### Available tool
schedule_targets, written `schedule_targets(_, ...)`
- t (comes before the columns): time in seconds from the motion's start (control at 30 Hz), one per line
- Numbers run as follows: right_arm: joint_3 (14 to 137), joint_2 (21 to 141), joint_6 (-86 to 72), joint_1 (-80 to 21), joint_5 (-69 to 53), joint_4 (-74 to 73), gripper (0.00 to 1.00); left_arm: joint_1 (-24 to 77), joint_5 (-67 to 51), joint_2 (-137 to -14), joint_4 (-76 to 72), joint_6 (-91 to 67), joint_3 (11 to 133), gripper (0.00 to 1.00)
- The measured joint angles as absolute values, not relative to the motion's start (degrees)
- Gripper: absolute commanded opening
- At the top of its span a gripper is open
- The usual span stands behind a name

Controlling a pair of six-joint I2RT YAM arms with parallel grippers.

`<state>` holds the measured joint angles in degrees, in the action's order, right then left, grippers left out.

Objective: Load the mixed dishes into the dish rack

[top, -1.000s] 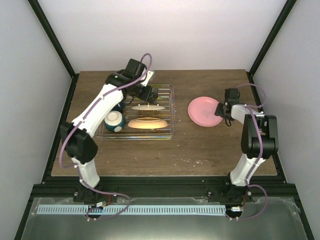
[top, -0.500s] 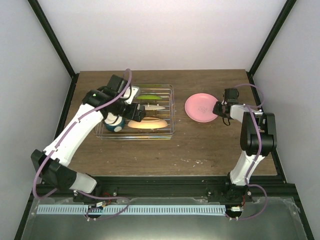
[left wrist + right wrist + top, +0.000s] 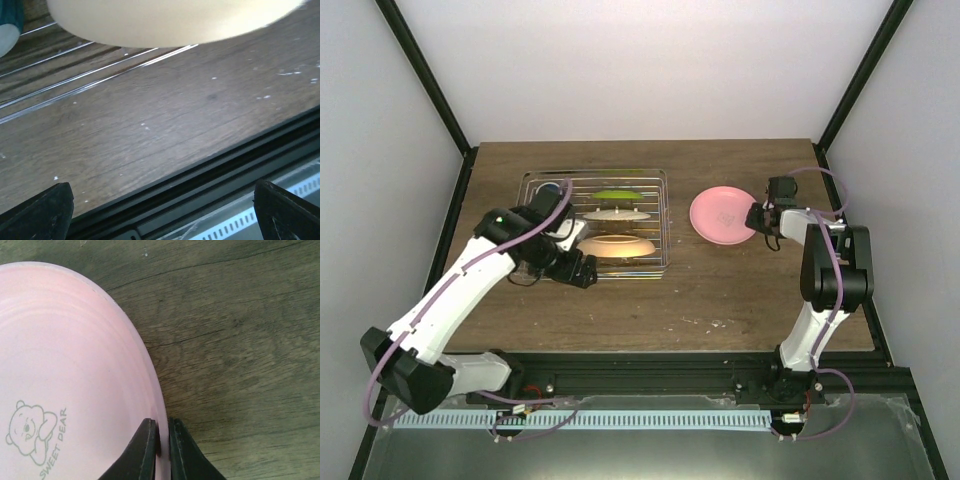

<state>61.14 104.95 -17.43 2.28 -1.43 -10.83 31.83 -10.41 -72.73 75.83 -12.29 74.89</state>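
Observation:
The salmon-pink plate (image 3: pixel 724 215) lies on the table right of the dish rack (image 3: pixel 663 225). My right gripper (image 3: pixel 757 218) is shut on its right rim, one finger over and one under the edge (image 3: pixel 163 452); the plate (image 3: pixel 65 370) carries a bear print. In the rack stand a lime-green plate (image 3: pixel 616 193), a pale plate (image 3: pixel 617 213) and a cream dish (image 3: pixel 615 245), with the dark blue mug (image 3: pixel 550 189) at the back left. My left gripper (image 3: pixel 580 272) is open and empty near the rack's front edge; the cream dish (image 3: pixel 175 20) and the teal-blue bowl (image 3: pixel 9 25) show above its fingertips (image 3: pixel 37 210).
The rack's wire bars (image 3: pixel 75 75) run across the wood beside the left gripper. The table's black front rail (image 3: pixel 210 175) lies just below it. Black frame posts (image 3: pixel 425 85) stand at the back corners.
My left arm has drawn back from over the rack to its near front edge. The right gripper has shut on the pink plate's rim, and the plate shifted slightly left.

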Motion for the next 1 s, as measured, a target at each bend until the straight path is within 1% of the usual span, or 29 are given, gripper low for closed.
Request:
schedule_targets(0.13,61.14,104.40,-17.34,1.58,-0.38,-10.90,0.01,31.81,-6.39,-78.35,75.77,-13.08,75.44,1.00)
schedule_targets(0.33,61.10,100.66,-15.84,-0.78,3.44,-11.70,0.01,31.83,-0.54,-87.29,72.88,-13.30,79.53,1.00)
schedule_targets(0.63,58.70,92.42,-12.67,-2.17,8.47,-16.45,0.01,30.70,6.55,-92.05,70.28,-13.17,82.63,1.00)
schedule_targets(0.8,55.35,83.37,-9.72,-2.90,8.88,-16.95,0.01,28.95,8.12,-95.00,69.12,-12.23,85.01,1.00)
schedule_targets(1.0,48.18,68.49,-4.89,-3.99,4.97,-11.57,0.01,28.25,8.36,-97.60,69.43,-10.15,88.29,1.00)
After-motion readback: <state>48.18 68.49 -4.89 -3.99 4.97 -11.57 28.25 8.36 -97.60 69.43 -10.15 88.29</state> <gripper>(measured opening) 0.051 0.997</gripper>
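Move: Ahead of the empty left hand, the orange plate stands in the rack about 11 cm out, 5 cm to the right and some 7 cm lower; the white plate is roughly 9 cm beyond it. The white-and-teal bowl lies about 15 cm ahead of that hand, 10 cm left and 12 cm lower. The right hand already holds the pink plate, whose middle is about 8 cm to its left; the rack's middle lies some 40 cm left, 3 cm nearer the base and 3 cm higher. Reaching about 12 cm forward over the rack's near edge, the open left hand first sinks 4 to 5 cm, and its wrist rolls some 20 degrees until the fingers point straight down; its right finger pushes the left part of the orange plate forward. The right hand keeps its pinch on the pink plate's right edge, lifts it about 16 cm, draws back 6 to 7 cm from halfway on, and tips the fingers upward. ##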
